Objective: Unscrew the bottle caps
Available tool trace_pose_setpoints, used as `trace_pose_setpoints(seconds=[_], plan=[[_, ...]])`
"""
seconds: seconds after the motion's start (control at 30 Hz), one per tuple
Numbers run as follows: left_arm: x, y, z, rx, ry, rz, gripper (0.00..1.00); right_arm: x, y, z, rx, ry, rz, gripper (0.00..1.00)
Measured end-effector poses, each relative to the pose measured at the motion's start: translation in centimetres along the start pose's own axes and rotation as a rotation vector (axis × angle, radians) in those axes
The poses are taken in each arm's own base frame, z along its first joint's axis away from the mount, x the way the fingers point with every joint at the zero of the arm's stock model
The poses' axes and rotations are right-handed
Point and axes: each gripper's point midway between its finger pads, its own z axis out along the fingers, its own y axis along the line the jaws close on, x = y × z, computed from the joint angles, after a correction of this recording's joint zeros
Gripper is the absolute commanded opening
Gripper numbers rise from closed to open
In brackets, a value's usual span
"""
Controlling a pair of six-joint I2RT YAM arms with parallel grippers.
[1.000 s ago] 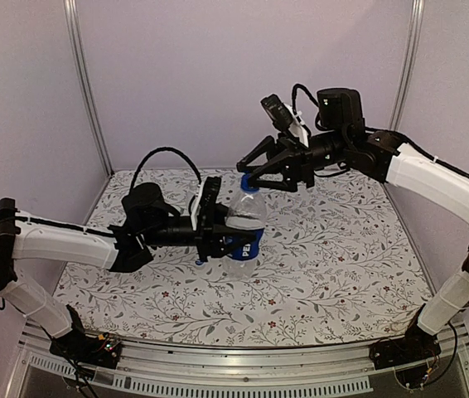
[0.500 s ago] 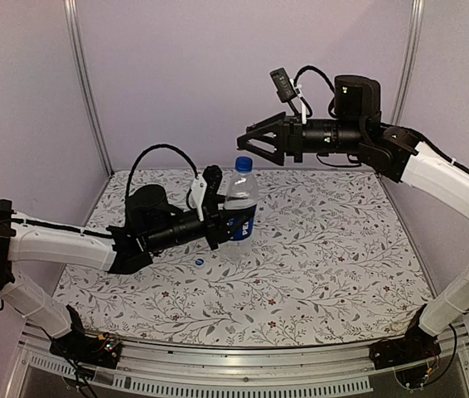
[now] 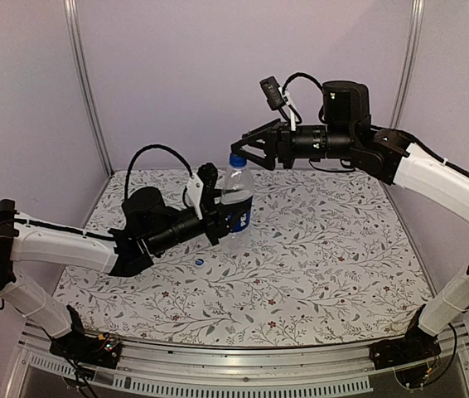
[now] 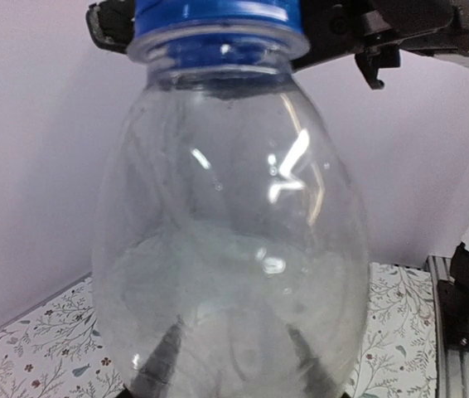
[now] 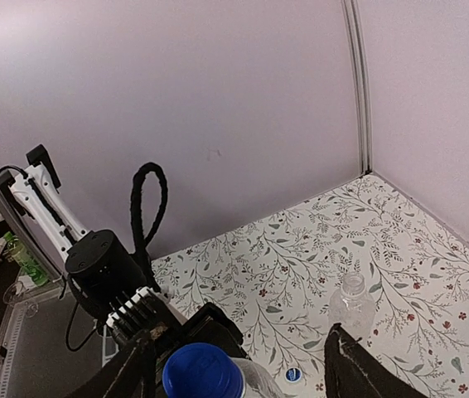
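Note:
My left gripper is shut on the body of the clear bottle with the dark blue label and holds it upright above the table. Through the clear wall, my dark fingers show low in the left wrist view. Its blue cap is on the neck. My right gripper stands open astride this cap, with a clear gap on the right side. The plain bottle stands on the table with no cap. A loose blue cap lies on the cloth.
The floral tablecloth covers the table between lilac walls. An aluminium rail runs along the near edge. The left arm's black cable loop rises behind its wrist. That loose cap lies just in front of the plain bottle.
My right gripper opened, drew back above the bottle, then came down and left to the cap again. My left gripper swung the bottle upright and carried it up and back.

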Motion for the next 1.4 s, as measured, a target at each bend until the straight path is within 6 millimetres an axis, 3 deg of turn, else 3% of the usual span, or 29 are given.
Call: trace_pose_setpoints(seconds=[0.43,0.83,0.97,1.0,1.4], plan=[[0.5,0.8,0.2,-0.026,0.006,0.017,0.31,1.5,-0.1,0.7,-0.006,0.047,-0.030,0.54],[0.9,0.9,0.2,-0.029,0.018,0.016,0.31,2.4,0.5,1.2,-0.035,0.075,-0.046,0.25],[1.0,0.9,0.2,-0.029,0.020,0.009,0.31,2.5,0.4,1.3,-0.037,0.075,-0.063,0.02],[1.0,0.9,0.2,-0.029,0.021,0.009,0.31,2.5,0.4,1.3,-0.038,0.075,-0.066,0.00],[0.8,-0.4,-0.2,0.097,0.013,0.019,0.29,2.7,1.7,0.8,-0.144,0.085,-0.140,0.00]])
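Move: The blue cap on the Pepsi bottle sits just under the right hand's open fingers, about 2 cm back, 1 cm left and 2 cm lower; the bottle's middle is some 9 cm beneath the cap. A loose blue cap lies on the table about 11 cm left of the right hand, 1 cm ahead and 40 cm below. From the left hand, the cap to be gripped is about 11 cm above, straight over it. Right hand sinks 2.5 cm, pinches the blue cap and turns counter-clockwise 10 degrees; left keeps holding the bottle. ##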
